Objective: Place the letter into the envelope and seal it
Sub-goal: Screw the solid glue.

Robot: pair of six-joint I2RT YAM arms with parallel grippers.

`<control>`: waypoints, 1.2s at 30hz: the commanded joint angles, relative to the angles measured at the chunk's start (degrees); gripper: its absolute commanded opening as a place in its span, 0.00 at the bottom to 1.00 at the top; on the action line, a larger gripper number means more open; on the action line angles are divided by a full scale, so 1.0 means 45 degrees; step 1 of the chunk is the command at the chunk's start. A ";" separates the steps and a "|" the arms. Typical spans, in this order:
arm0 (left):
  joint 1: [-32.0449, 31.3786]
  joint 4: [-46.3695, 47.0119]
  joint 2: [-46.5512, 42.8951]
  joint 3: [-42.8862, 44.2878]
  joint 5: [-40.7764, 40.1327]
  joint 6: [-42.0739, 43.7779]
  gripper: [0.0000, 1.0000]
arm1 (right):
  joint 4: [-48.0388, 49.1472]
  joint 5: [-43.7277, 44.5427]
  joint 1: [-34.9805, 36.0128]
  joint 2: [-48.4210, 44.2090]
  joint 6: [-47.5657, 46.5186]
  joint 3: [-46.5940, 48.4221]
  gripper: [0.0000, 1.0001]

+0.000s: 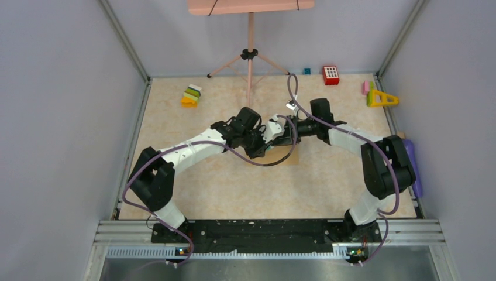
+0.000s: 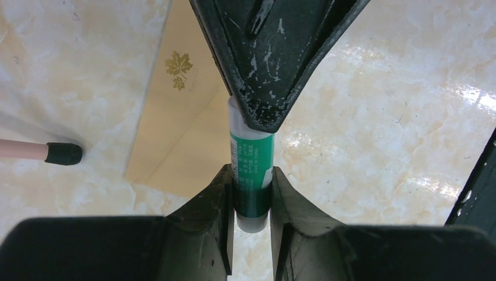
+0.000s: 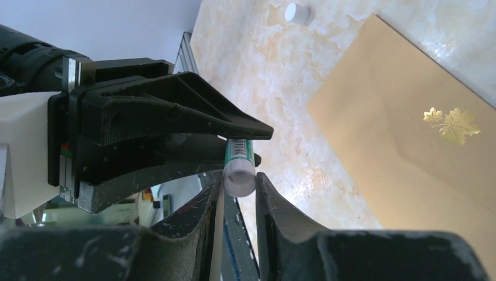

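A green-labelled glue stick hangs above the table between both grippers. My left gripper is shut on its green body. My right gripper comes in from the opposite side, its fingers pressed on either side of the stick's white end. In the top view the two grippers meet tip to tip over the table's middle. The brown envelope with a gold maple leaf lies flat below them, partly covered by the arms. The letter is hidden.
A small white cap lies on the table beyond the envelope. A pink tripod stands at the back, one foot near the envelope. Toy blocks line the far edge; a purple object is at the right wall.
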 commanded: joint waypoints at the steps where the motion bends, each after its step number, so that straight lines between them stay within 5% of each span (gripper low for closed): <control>1: -0.0044 -0.0221 0.0051 0.0360 0.0889 0.0117 0.00 | -0.0403 -0.0464 0.0137 -0.0214 -0.1277 0.0861 0.18; 16: 0.1570 -0.2327 0.0470 0.1147 0.9256 0.0351 0.00 | -0.1346 -0.1564 0.0566 -0.3831 -0.8388 -0.0650 0.20; 20: 0.1814 -0.2701 0.0564 0.1317 1.0259 0.0593 0.00 | -0.1257 -0.1196 0.1127 -0.5006 -0.9903 -0.1429 0.35; 25: 0.1907 -0.2356 0.0399 0.1153 0.9924 0.0493 0.00 | -0.0788 -0.0594 0.1142 -0.5094 -0.8749 -0.1227 0.55; 36: 0.1869 -0.0268 -0.0451 0.0203 0.5925 -0.0697 0.00 | 0.0951 -0.0952 -0.0209 -0.2506 -0.2171 -0.0198 0.60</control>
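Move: The left fingers already hold the solid glue's green body, its middle about 3 cm right, 1 cm ahead and 1 cm up of them; the right fingers are already shut on its white end, that middle some 3 cm to their left, 1 cm back and 1 cm down. From the left hand, the envelope's middle lies roughly 2 cm ahead, 3 cm right and 12 cm below; the white cap is level, 14 cm left, on the table. Both hands swing back about 7 cm and up, counter-twisting; right opens off the glue's white end, both easing forward. ##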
